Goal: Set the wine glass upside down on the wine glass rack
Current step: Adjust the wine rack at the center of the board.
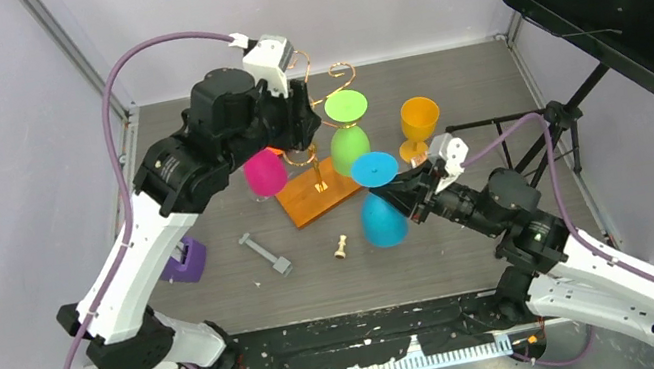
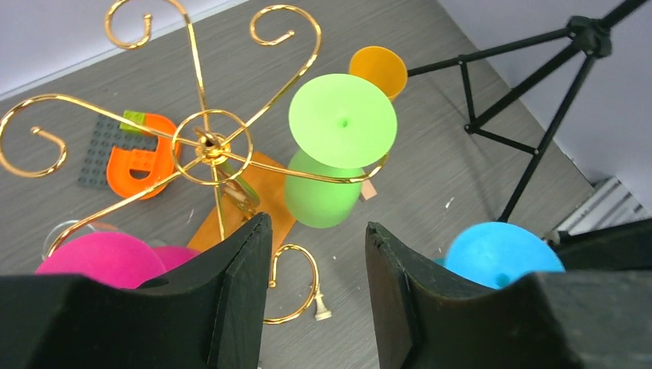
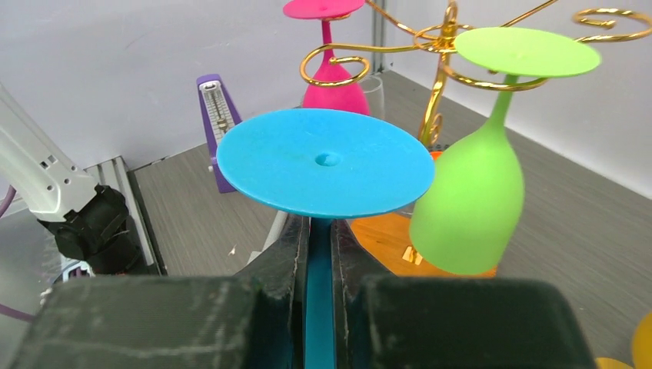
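An upside-down blue wine glass [image 1: 382, 220] hangs by its stem in my right gripper [image 1: 406, 193], just right of the wine glass rack [image 1: 320, 196]. In the right wrist view the fingers [image 3: 292, 246] of that gripper [image 3: 321, 223] pinch the blue stem under the round foot [image 3: 323, 161]. The gold rack [image 2: 211, 146] carries a green glass [image 2: 342, 119] and a pink glass [image 2: 100, 257], both upside down. My left gripper [image 2: 319, 224] hovers open above the rack's arms, with nothing between its fingers.
An orange-yellow glass [image 1: 419, 117] stands upright behind the blue one. A black music stand [image 1: 637, 8] and its tripod [image 1: 537, 132] fill the right side. A purple metronome [image 1: 184, 260], a grey bolt-like part [image 1: 266, 253] and a small chess piece [image 1: 341, 246] lie in front.
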Robot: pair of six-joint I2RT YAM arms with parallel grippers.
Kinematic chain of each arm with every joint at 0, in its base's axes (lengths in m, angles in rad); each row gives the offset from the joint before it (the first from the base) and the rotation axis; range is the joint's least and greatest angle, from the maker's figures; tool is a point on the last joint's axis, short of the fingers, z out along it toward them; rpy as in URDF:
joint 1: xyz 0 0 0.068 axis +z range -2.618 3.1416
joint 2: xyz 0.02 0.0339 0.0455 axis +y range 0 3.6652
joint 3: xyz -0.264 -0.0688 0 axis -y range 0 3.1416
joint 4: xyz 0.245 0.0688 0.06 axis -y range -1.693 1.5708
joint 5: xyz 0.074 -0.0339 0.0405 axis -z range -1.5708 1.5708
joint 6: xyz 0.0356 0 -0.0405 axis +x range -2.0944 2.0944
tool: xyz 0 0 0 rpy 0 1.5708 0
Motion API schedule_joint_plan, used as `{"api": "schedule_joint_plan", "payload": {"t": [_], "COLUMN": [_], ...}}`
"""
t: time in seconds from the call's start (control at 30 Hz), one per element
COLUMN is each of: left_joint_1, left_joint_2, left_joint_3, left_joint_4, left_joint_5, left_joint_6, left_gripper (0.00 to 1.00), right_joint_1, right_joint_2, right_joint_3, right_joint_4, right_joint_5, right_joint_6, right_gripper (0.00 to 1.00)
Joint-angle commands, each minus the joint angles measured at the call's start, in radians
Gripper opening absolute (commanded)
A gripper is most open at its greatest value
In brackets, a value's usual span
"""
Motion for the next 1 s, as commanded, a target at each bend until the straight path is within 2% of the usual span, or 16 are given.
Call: {"api": "schedule_joint_plan", "payload": {"t": [0.0, 0.17, 0.37, 0.73, 0.97], "left_joint_1": [0.007, 0.007, 0.007, 0.007, 0.007], "left_joint_2": [0.020, 0.042, 0.140, 0.257, 0.284], "left_joint_3": [0.075, 0.086, 0.170, 0.237, 0.240], "left_joint_4": [-0.066, -0.046, -0.082, -0.114, -0.114], "left_joint_5": [-0.126, -0.251, -0.358, -0.448, -0.491], "left_joint_6": [-0.064, -0.090, -0.139, -0.211, -0.254], "left_gripper": [0.47, 0.49, 0.52, 0.53, 0.49], "right_joint_1": [0.005, 0.005, 0.005, 0.005, 0.005], "right_joint_2": [-0.066, -0.110, -0.148, -0.209, -0.233], "right_joint_3": [0.032, 0.025, 0.019, 0.015, 0.011], "right_joint_4": [-0.047, -0.092, -0.126, -0.205, -0.228], "right_joint_5": [0.066, 0.092, 0.134, 0.172, 0.178], "right_joint_6": [-0.040, -0.027, -0.007, -0.022, -0.031], "right_gripper": [0.06, 0.06, 0.06, 0.06, 0.06]}}
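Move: The wine rack's centre hub stands about 11 cm ahead of the half-open left hand, barely 1 cm to its left and some 9 cm below. The green glass hangs about 7 cm ahead and 7 cm right of that hand, the pink glass 6 cm ahead and 13 cm left, their middles both some 18 cm below. From the right hand, holding the blue glass, the hub lies roughly 20 cm ahead, 13 cm left and slightly above. The rack's centre is approached by the left hand, which travels about 8 cm forward, nearly level at first and then sinking some 5 cm over the hub, its wrist swinging 25 to 30 degrees counter-clockwise, fingers still half open. The right hand keeps its grip on the blue glass's stem and draws it about 5 cm to the right, away from the rack, turning slightly clockwise. ##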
